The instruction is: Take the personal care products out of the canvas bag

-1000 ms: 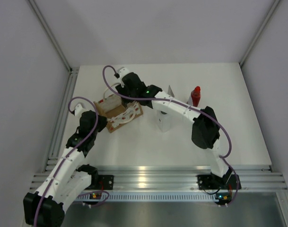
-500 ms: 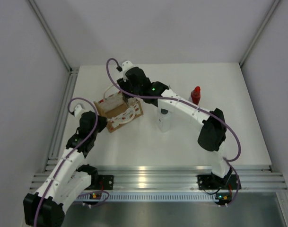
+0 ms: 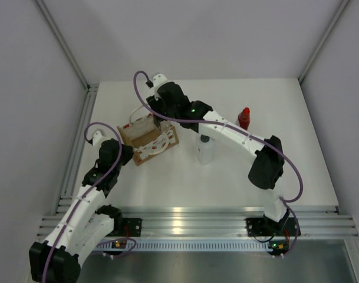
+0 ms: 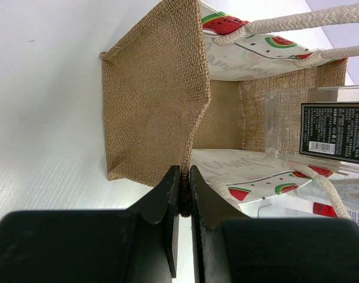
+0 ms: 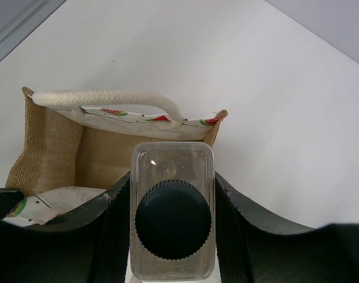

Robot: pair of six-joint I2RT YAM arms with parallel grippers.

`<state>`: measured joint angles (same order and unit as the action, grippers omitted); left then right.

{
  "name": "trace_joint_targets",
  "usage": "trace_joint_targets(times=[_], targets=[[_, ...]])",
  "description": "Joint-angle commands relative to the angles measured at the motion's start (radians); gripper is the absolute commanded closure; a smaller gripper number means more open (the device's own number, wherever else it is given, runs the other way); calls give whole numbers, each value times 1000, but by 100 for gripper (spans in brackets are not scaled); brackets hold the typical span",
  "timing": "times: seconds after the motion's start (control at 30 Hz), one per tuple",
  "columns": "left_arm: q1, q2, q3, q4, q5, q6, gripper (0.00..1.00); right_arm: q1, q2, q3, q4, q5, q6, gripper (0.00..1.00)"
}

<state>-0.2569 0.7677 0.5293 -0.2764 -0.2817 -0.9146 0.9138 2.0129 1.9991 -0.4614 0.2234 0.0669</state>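
Observation:
The canvas bag stands upright with its mouth open, its burlap wall facing the left wrist camera. My left gripper is shut on the bag's burlap edge, at the bag's near left corner in the top view. My right gripper is at the bag's mouth, shut on a clear pale bottle with a dark ribbed cap. That bottle's black label shows at the bag's mouth. A red bottle and a white grey-capped bottle stand on the table to the right.
The white table ends in an aluminium rail along the near edge. Grey walls close in the left, back and right. The right arm stretches across above the white bottle.
The right arm has swung a little to the right and its wrist has shifted at the bag's mouth. The left gripper and bag hold the same place.

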Motion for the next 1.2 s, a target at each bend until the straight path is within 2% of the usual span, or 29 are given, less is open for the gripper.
trace_joint_targets(times=[0.0,0.6,0.9,1.17], targets=[[2,-1,-18,-3,-22,0,100,19,-163,118,139,33,-27,100],[2,-11,-22,-1,-20,0,100,19,-269,132,147,128,-93,100],[2,-10,-18,-3,-13,-4,100,-44,-370,-32,152,134,-79,100],[2,-8,-12,-1,-13,0,100,-170,-396,-247,279,45,-18,100]])
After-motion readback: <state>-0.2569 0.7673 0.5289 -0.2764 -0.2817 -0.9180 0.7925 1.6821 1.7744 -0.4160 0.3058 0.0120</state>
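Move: The right hand already holds a black-capped clear bottle above the bag; the clear bottle standing on the table is level ahead, about 19 cm right and 17 cm lower. From this hand the white bottle is 9 cm back, 16 cm right; the red bottle 2 cm back, 33 cm right; the canvas bag 6 cm back, 9 cm left. From the left hand, the standing clear bottle is 9 cm ahead, 29 cm right. Right hand raises the gripped bottle about 13 cm, swings right past the bag towards the standing bottles, then sinks 5. ##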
